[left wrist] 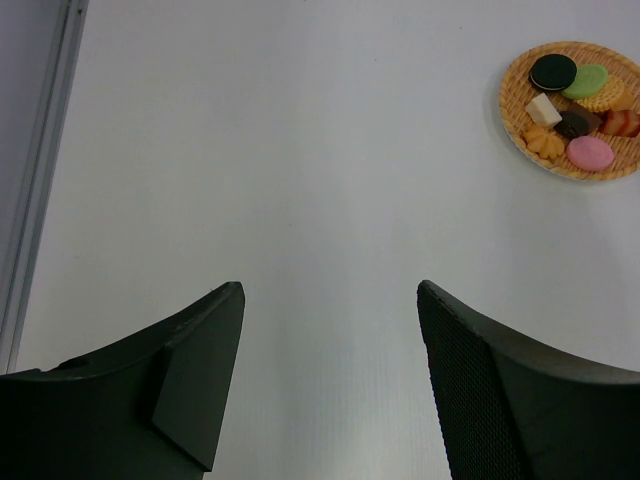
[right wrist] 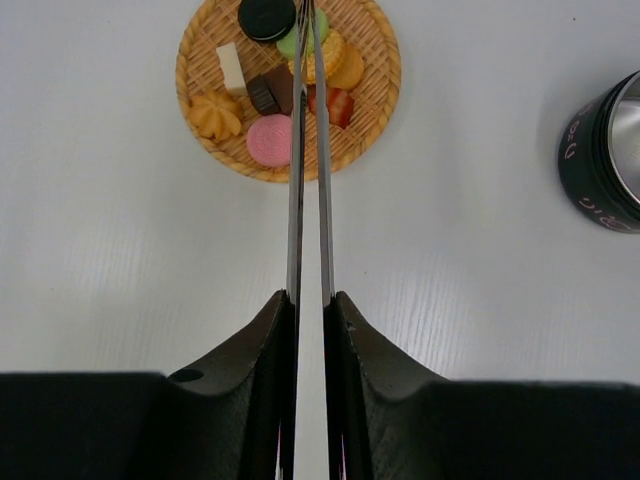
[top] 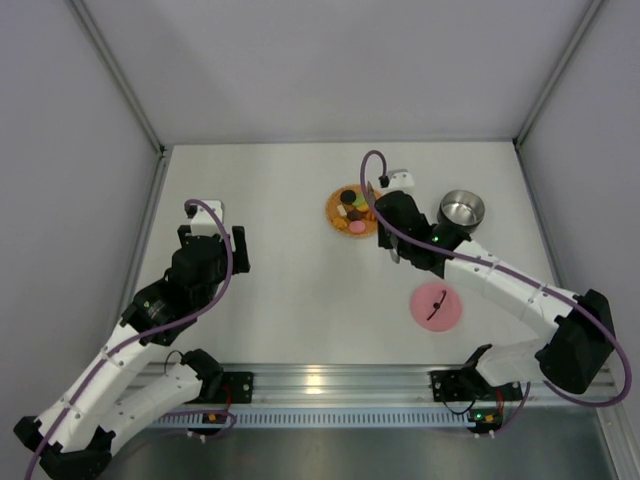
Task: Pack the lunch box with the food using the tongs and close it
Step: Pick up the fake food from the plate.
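My right gripper [right wrist: 310,297] is shut on the tongs [right wrist: 308,150], pressing the two thin silver arms nearly together. The arms reach forward over the food [right wrist: 268,140], and their tips end at the green and orange pieces on the far side of the woven mat [right wrist: 375,110]. Whether a piece is pinched I cannot tell. The lunch box [right wrist: 605,150] stands open to the right, shiny steel [top: 461,209] from above. Its pink lid [top: 437,304] lies flat nearer the arm bases. My left gripper [left wrist: 330,290] hangs open over bare table, far left of the food [left wrist: 575,105].
Grey walls enclose the white table on the left, back and right. The right arm [top: 500,285] stretches diagonally between the lid and the lunch box. A metal rail [top: 330,385] runs along the near edge.
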Available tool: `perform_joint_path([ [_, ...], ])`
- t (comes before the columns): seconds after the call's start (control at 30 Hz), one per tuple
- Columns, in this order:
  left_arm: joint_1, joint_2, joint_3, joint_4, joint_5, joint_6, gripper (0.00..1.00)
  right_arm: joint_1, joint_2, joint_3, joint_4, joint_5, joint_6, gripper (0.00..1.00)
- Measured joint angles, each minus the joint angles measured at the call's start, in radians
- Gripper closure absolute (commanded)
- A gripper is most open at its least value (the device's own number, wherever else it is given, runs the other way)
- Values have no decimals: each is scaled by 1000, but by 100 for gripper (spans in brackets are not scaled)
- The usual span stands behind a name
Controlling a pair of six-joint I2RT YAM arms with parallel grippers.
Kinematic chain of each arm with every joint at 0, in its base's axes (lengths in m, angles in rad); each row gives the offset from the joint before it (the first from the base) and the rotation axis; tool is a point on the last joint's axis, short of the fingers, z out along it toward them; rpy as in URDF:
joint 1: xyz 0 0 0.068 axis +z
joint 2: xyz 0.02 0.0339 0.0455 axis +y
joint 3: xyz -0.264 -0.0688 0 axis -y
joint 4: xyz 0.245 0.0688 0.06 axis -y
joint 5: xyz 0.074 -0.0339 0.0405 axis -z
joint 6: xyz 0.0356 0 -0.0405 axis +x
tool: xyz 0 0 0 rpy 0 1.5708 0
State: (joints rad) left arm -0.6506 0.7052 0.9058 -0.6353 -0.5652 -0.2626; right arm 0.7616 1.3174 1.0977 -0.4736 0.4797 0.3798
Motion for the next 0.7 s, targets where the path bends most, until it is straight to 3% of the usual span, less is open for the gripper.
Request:
perform_joint_path([
  [0.37,0,0,0,0,3,0,25,-119,36,29,-18,-78,-32,60],
  [0.7,0,0,0,0,11,0,25,-177,179,79,-13,-194,-46,54],
])
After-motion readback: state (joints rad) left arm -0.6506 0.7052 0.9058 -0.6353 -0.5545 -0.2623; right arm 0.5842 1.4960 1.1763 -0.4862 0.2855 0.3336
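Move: The plate of fake food lies about 16 cm ahead of the right hand, which holds the tongs, roughly 5 cm to its left and some 17 cm below it. The metal pot stands about 15 cm ahead and 21 cm to the right, and the pink lid some 13 cm to the right and 9 cm back, both on the table. From the left hand the plate is about 24 cm ahead, 24 cm to the right and 24 cm below. Keep the tongs between the right fingers and let the gripper open by about a quarter of its range so the two tong arms spread. Swing the hand forward and a little to the right first, then carry it on forward and down, about 4 cm each way in all, tipping the fingers some 10 degrees further down, to bring the spread tips over the fake food on the plate. ##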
